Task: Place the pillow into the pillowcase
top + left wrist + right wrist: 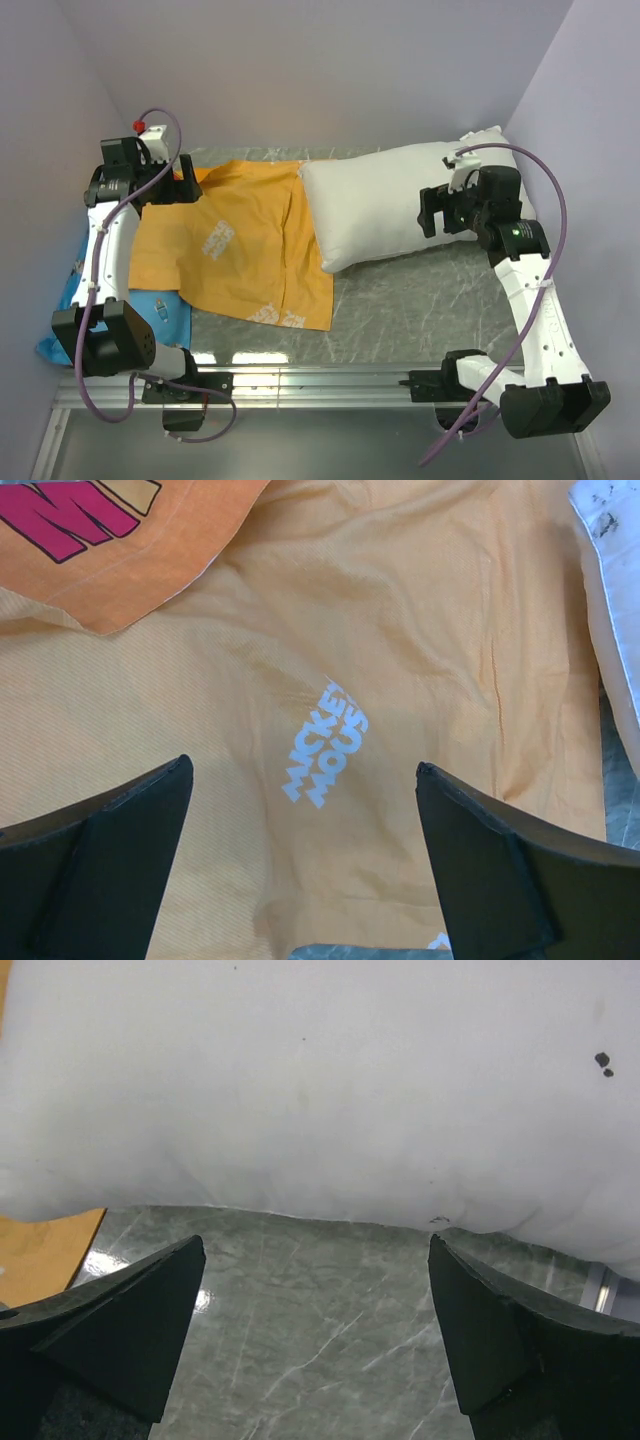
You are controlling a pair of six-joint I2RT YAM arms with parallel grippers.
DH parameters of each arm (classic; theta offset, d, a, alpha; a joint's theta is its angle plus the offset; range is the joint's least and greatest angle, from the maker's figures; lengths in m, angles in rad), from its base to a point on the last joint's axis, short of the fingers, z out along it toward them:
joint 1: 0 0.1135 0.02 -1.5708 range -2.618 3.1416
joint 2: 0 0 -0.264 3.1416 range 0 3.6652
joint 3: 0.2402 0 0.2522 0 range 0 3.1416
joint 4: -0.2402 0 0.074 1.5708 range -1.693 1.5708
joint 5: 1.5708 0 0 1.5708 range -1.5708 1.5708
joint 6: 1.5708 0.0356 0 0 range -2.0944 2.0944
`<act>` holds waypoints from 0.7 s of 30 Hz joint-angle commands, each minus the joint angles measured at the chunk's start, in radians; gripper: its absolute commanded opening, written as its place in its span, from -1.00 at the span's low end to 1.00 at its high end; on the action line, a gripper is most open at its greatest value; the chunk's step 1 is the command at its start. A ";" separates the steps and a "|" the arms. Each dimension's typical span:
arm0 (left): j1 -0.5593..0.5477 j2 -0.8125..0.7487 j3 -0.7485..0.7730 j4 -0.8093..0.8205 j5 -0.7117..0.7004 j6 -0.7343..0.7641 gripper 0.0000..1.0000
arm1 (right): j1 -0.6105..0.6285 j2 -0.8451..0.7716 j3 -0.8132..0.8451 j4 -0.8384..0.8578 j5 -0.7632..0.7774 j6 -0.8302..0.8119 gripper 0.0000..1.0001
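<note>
The orange pillowcase (240, 250) lies flat on the left half of the table, small white logos facing up. The white pillow (380, 205) lies to its right, its left end resting on the pillowcase's edge. My left gripper (185, 186) hovers open over the pillowcase's far left corner. The left wrist view has the fingers wide apart over the orange pillowcase (400, 630), the left gripper (303, 770) holding nothing. My right gripper (432, 212) hangs open over the pillow's right part. In the right wrist view the right gripper (316, 1245) is open above bare table, just short of the pillow (320, 1080).
A blue cartoon-print cloth (165, 315) pokes out from under the pillowcase at the near left. The grey marble table (420, 300) shows at the near right. Pale walls close in on the left, the back and the right. A turned-over flap (90, 560) carries pink lettering.
</note>
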 commanded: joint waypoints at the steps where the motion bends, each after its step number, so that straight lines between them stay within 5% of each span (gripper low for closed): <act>1: -0.008 -0.032 0.037 0.028 -0.007 -0.013 0.99 | -0.005 -0.039 0.016 0.012 -0.041 -0.045 1.00; 8: -0.076 -0.035 0.037 0.023 -0.010 0.016 0.99 | -0.007 0.009 0.068 -0.051 -0.026 -0.093 1.00; 16: -0.524 0.090 -0.070 0.141 -0.375 -0.057 0.99 | -0.007 0.015 0.044 -0.035 -0.038 -0.035 1.00; 21: -0.661 0.261 -0.044 0.167 -0.510 -0.094 0.92 | -0.005 0.016 0.048 -0.045 -0.034 -0.015 1.00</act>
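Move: The pillowcase's long fold edge beside the pillow lies some 24 cm to the left hand's right, about 3 cm back and 22 cm below it. The pillow's left end is a further 7 cm or so to the right of that edge and about 5 cm farther out; the Mickey Mouse print is about 8 cm right of the left hand and 4 cm back. From the right hand, the fold edge is roughly 30 cm left, 5 cm ahead and 25 cm below. The pillowcase's fold edge draws the empty left hand: after a short pause it sweeps right over the orange cloth, close to 20 cm, picking up speed, and sinks some 8 cm in the later part. On the way the wrist swings clockwise towards the pillow and its left side lifts a little. The fingers stay wide open above the cloth. ##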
